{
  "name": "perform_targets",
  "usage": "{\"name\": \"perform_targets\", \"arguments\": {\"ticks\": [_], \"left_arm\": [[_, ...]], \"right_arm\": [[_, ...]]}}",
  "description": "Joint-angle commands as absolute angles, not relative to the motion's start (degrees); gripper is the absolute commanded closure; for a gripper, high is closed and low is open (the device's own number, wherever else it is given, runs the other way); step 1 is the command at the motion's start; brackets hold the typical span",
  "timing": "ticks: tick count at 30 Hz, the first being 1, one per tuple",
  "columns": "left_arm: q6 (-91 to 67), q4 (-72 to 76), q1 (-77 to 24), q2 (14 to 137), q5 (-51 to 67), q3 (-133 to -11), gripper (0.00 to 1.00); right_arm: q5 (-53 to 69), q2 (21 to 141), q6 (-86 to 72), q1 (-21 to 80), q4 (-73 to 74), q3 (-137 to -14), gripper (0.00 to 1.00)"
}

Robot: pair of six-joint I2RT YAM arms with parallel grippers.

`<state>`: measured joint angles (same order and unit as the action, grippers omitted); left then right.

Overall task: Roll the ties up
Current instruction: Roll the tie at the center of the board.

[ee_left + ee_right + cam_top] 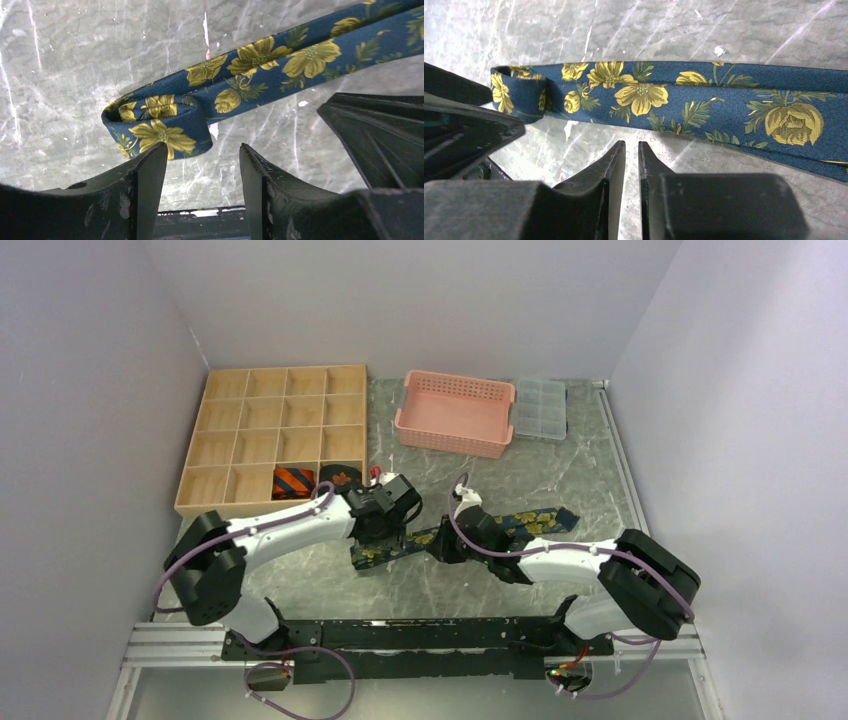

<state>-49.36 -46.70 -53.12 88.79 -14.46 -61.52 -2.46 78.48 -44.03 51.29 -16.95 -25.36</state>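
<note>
A dark blue tie with yellow flowers (400, 548) lies flat across the marbled table. Its left end is folded into a small loose roll (160, 125), which also shows in the right wrist view (519, 92). My left gripper (202, 150) stands open just in front of the roll, with only table between its fingers. My right gripper (632, 145) sits beside the flat tie (684, 100), its jaws a narrow slit apart and holding nothing. A rolled orange-and-black striped tie (293, 481) and a black tie with orange motifs (340, 477) sit in adjoining front compartments of the wooden box (270, 410).
A pink perforated basket (450, 440) and a clear plastic organiser (540, 408) stand at the back of the table. The right gripper's black body (380, 135) is close on the right in the left wrist view. White walls enclose three sides.
</note>
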Motion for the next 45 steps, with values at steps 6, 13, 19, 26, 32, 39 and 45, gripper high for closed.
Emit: {"name": "perform_targets", "arguments": {"ticks": [6, 13, 19, 26, 32, 39, 45], "left_arm": [[-55.9, -42.0, -53.3, 71.6, -19.6, -51.4, 0.36], [-62.8, -29.4, -49.6, 42.7, -23.6, -26.8, 0.17], [-63.3, -23.9, -43.3, 20.2, -17.7, -13.6, 0.13], [-63.1, -15.2, -37.9, 20.4, -7.9, -7.6, 0.14], [-60.3, -5.5, -33.9, 36.3, -0.7, -9.8, 0.14], [-59.0, -1.9, -31.4, 40.5, 2.2, -10.1, 0.15], [-58.3, -3.0, -30.9, 40.9, 3.0, -10.3, 0.17]], "right_arm": [[4.7, 76.5, -38.4, 53.0, -11.8, -34.3, 0.71], [2.9, 84.7, -35.8, 56.9, -4.6, -46.0, 0.6], [0.1, 90.4, -34.6, 58.2, -1.4, -51.4, 0.56], [0.2, 94.3, -34.5, 58.5, -1.5, -52.9, 0.57], [-1.9, 93.6, -35.9, 58.5, -2.7, -50.9, 0.58], [-1.0, 90.3, -35.6, 58.6, -1.3, -52.5, 0.55], [3.5, 95.1, -36.6, 58.6, -1.3, -54.7, 0.56]]}}
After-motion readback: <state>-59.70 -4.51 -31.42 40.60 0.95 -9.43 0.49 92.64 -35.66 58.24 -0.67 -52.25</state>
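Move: The rolled end of the tie lies about 4 cm left of the left hand and 1 cm back, some 4 cm below it. From the right hand it is around 14 cm left, 1 cm back and 2 cm lower. Beyond the left hand in the wooden tray are the orange-leaf tie, roughly 16 cm ahead and 10 cm left, and the striped tie, about 15 cm ahead and 19 cm left. Lift the left gripper slightly, swing it left past the tie's roll by about 10 cm, opening wider and tilting the fingers some 40 degrees to point inward, then lower it and ease back right to straddle the roll. Meanwhile arc the right gripper up and left about 9 cm to the roll's right side, parting its fingers; dip low, then rise again a few centimetres. ##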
